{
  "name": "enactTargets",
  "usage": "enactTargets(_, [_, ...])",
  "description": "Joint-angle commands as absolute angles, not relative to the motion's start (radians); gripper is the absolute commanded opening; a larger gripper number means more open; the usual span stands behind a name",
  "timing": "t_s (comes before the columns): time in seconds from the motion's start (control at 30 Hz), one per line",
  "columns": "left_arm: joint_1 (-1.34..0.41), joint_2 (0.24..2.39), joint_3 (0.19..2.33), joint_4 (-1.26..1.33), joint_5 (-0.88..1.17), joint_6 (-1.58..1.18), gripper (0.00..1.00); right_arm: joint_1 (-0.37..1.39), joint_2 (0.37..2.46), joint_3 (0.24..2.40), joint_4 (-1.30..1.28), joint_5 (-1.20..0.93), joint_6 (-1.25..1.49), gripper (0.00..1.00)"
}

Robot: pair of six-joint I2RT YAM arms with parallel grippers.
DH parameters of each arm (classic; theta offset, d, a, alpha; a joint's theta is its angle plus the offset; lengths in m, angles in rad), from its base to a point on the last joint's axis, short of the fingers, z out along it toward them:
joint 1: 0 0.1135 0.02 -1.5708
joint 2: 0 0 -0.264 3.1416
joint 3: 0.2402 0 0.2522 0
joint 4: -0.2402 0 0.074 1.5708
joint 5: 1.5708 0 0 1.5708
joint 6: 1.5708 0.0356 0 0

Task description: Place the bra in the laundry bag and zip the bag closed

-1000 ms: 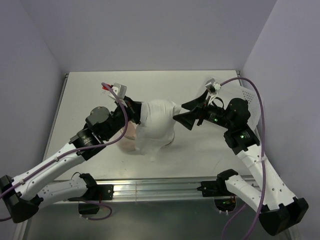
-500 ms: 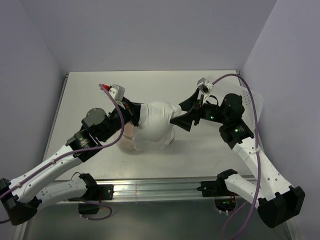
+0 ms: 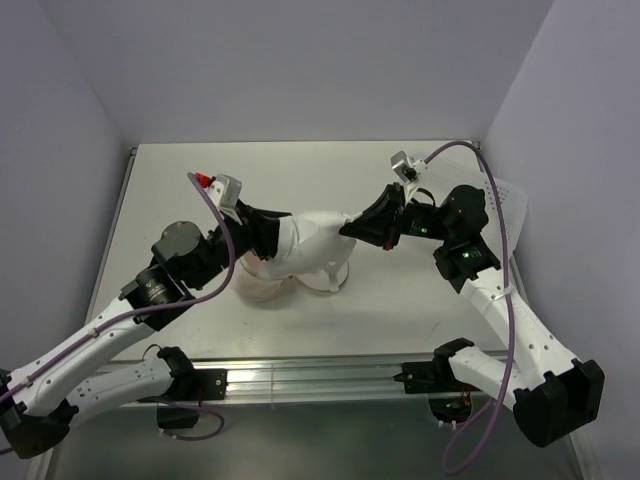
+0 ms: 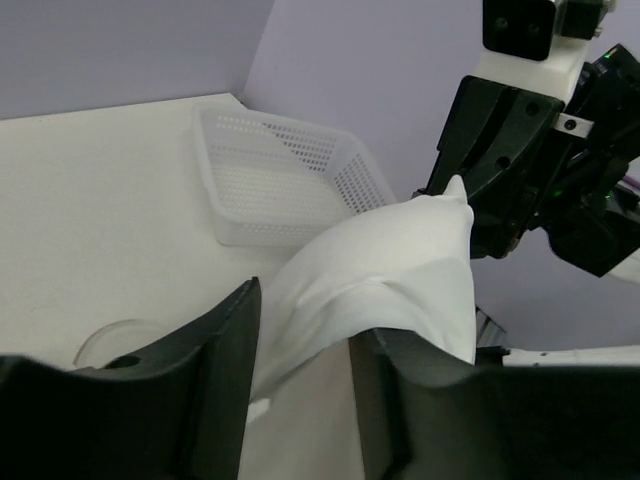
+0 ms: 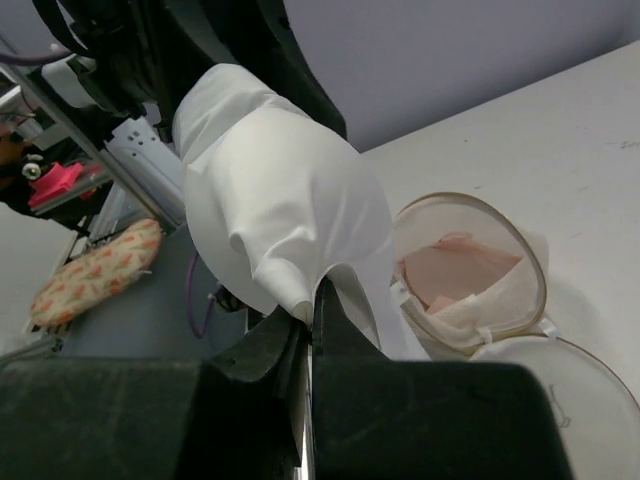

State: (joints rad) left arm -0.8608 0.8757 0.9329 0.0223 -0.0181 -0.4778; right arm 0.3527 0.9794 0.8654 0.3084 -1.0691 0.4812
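Note:
The white bra (image 3: 315, 240) hangs stretched between both grippers above the table. My right gripper (image 3: 348, 230) is shut on its right edge; in the right wrist view the jaws (image 5: 315, 290) pinch a fold of the bra (image 5: 280, 180). My left gripper (image 3: 278, 238) is at the bra's left end. In the left wrist view its jaws (image 4: 308, 320) stand apart, and the bra (image 4: 390, 260) lies draped over the right finger (image 4: 400, 360). The laundry bag (image 3: 262, 288) sits open below, its inside pinkish (image 5: 470, 300), with the round lid (image 5: 560, 390) flat beside it.
A white perforated plastic basket (image 4: 290, 170) stands at the table's far right (image 3: 497, 195), partly behind the right arm. The side walls close in on the table. The left arm (image 5: 270, 50) is right behind the bra as the right wrist sees it.
The right gripper moved in and shut on the bra's edge. The left jaws have parted. The bra now hangs narrower between the two grippers, uncovering more of the lid.

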Motion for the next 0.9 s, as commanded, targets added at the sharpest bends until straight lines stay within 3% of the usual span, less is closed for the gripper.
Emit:
enactTargets(0.0, [-0.865,0.816,0.928,-0.035,0.006,-0.479,0.48,0.341,0.992,0.87,0.444,-1.107,0.555,0.0])
enactTargets(0.07, [-0.864,0.793,0.922,-0.051,0.006,-0.486,0.52,0.336,1.011,0.855,0.497,-1.129,0.624,0.0])
enactTargets(0.2, [-0.864,0.739,0.914,-0.054,0.006,-0.497,0.74,0.334,1.034,0.836,0.554,-1.147,0.675,0.0])
enactTargets(0.5, [-0.839,0.624,0.94,-0.12,-0.042,-0.509,0.97,0.327,1.022,0.831,0.466,-1.14,0.624,0.0])
enactTargets(0.87, [-0.831,0.624,0.879,0.02,0.13,-0.549,0.99,0.331,0.997,0.81,0.465,-1.149,0.617,0.0])
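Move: The white bra is stretched between the hands: its middle is about 6 cm to the right of the left hand, 2 cm back and 4 cm lower, and about 5 cm to the left of the right hand. The laundry bag lies open on the table some 30 cm below: its open half with the pink bra is roughly 9 cm ahead and 10 cm left of the left hand, some 22 cm left of the right; its lid half is about 9 cm ahead and 5 cm right of the left hand. The white bra's left end is let go as the left fingers, already parting, spread fully and that hand backs off, about 5 cm back and 5 cm to its left while rising some 3 cm. The right hand keeps its pinch on the other end, staying nearly in place, sinking about 1.5 cm and rolling a few degrees. ##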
